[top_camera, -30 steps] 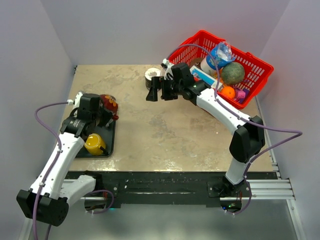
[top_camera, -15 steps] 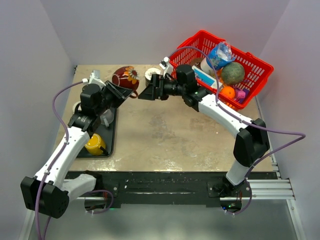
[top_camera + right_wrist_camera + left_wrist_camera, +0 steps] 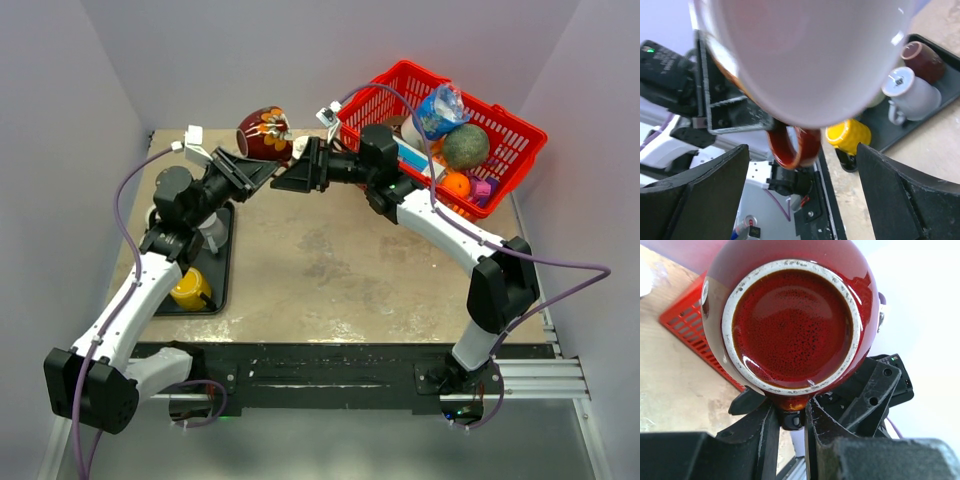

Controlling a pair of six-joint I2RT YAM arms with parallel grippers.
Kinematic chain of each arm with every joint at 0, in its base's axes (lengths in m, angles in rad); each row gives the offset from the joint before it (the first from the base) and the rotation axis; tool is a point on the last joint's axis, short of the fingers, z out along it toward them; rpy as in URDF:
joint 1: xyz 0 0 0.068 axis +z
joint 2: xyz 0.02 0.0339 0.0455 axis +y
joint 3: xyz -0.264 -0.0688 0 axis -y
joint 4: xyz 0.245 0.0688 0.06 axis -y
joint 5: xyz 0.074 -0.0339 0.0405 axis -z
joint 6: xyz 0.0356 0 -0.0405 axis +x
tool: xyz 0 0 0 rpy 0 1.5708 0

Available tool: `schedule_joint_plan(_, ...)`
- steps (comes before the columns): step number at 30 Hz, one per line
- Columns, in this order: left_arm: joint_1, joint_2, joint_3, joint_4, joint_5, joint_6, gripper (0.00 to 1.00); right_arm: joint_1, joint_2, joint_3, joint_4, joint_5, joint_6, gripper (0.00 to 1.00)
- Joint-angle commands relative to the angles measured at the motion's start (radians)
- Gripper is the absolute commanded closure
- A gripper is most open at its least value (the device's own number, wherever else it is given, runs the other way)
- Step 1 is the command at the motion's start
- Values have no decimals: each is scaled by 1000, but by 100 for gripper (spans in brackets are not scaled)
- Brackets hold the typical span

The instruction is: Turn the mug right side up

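Observation:
The red mug with a flower pattern hangs in the air over the back of the table. My left gripper is shut on its handle. In the left wrist view the mug's round base faces the camera, and the handle sits pinched between the two fingers. My right gripper is open and points at the mug from the right. In the right wrist view the mug's pale inside fills the top. The red handle loop hangs below it, between the wide-apart fingers.
A black tray at the left holds a yellow mug, a grey mug and a brown mug. A red basket full of items stands at the back right.
My left arm lifted the mug off the tray and carried it up and right toward the back. My right gripper turned left to face the mug, and its jaws narrowed slightly.

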Motion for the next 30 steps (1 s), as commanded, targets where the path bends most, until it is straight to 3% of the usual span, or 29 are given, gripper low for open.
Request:
schedule_joint_plan(1, -5, -33, 11, 184, 57, -41, 100, -10, -29, 33, 162, -81, 89, 11)
schedule_joint_plan(5, -5, -48, -30, 239, 60, -35, 100, -34, -40, -41, 375, -105, 253, 17)
schedule_joint_plan(13, -5, -36, -76, 329, 83, -69, 100, -40, -8, -50, 494, -145, 368, 42)
schedule_joint_plan(30, -5, -22, -81, 380, 108, -73, 100, -40, 41, -39, 511, -159, 381, 48)
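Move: The left hand already holds the sideways mug by its handle; the mug body lies about 5 cm ahead and 3 cm left of it, level. From the open right hand, that handle is some 3 cm above, 1 cm ahead and 2 cm left. The white can stands roughly 7 cm ahead of the right hand, 2 cm to its right and 22 cm below. The right hand rises about 4 cm to the mug's handle, half closing around it; the left keeps its grip. ##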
